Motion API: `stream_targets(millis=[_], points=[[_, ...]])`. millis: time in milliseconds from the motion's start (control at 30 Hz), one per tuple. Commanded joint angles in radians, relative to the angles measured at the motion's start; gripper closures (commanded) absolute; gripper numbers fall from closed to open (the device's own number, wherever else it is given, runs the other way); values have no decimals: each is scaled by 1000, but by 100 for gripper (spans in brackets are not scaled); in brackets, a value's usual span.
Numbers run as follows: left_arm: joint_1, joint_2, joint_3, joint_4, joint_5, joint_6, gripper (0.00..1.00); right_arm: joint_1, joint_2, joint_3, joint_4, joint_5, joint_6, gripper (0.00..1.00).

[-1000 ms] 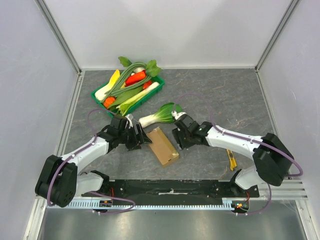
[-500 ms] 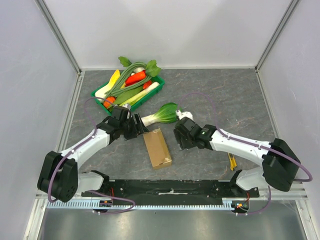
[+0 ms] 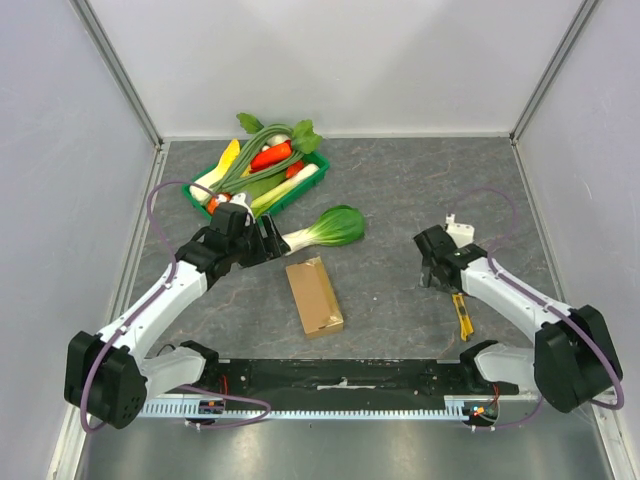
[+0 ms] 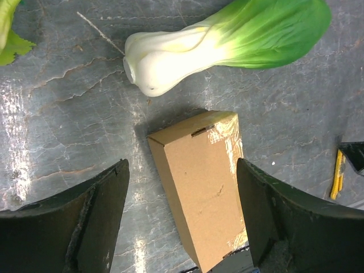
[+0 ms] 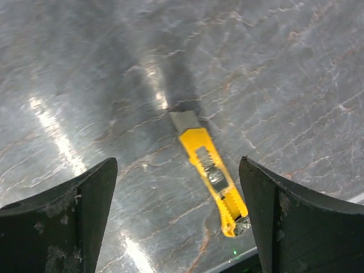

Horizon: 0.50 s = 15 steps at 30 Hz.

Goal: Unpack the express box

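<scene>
The express box (image 3: 314, 295) is a small brown carton lying flat in front of the arm bases, with clear tape over its far end (image 4: 224, 133). My left gripper (image 3: 270, 240) hovers open just behind and to the left of it; in the left wrist view the express box (image 4: 202, 182) shows between the spread fingers (image 4: 96, 210), untouched. My right gripper (image 3: 433, 268) is open, off to the right and well clear of the box. A yellow utility knife (image 5: 211, 173) lies on the table between its fingers (image 5: 273, 210), also untouched.
A bok choy (image 3: 325, 230) lies on the grey table just behind the box, and shows large in the left wrist view as well (image 4: 227, 40). A green tray (image 3: 196, 185) heaped with vegetables stands at the back left. The yellow knife (image 3: 463, 316) lies near the right arm's base.
The right gripper left the box, swung right to above the yellow knife and opened wider. The left gripper drew back up and left. The box turned slightly and now lies alone.
</scene>
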Motion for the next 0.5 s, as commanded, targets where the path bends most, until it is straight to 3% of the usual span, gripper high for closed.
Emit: stream_targets(millis=[0, 233, 467], points=[[-3, -12, 37, -23, -19, 48, 18, -128, -70, -54, 32, -76, 32, 6], [-3, -10, 73, -52, -28, 74, 18, -387, -65, -148, 143, -337, -27, 13], [-2, -23, 78, -71, -49, 86, 18, -398, -50, -185, 164, -461, -28, 36]])
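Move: The yellow box cutter lies blade-end outward, its middle some 4 cm back and 5 cm to the right of the right hand and about 5 cm below it. The nearest other thing, the express box, is about 28 cm to the left of that hand and 3 cm nearer the base, roughly 3 cm lower than the hand. From the left hand the cutter is some 43 cm to the right, 13 cm back and 13 cm below. The right hand sinks about 4 cm over the front part of the box cutter, swinging some 4.5 cm to the right and 2 cm back as it comes, then easing 1.5 cm back to the left near the bottom. On the way the wrist turns roughly 15 degrees clockwise and rolls so the fingers point more steeply down, while the wide-open fingers begin to close and end about three-quarters open on either side of the cutter near its blade end, with no grip on it to be seen yet. ##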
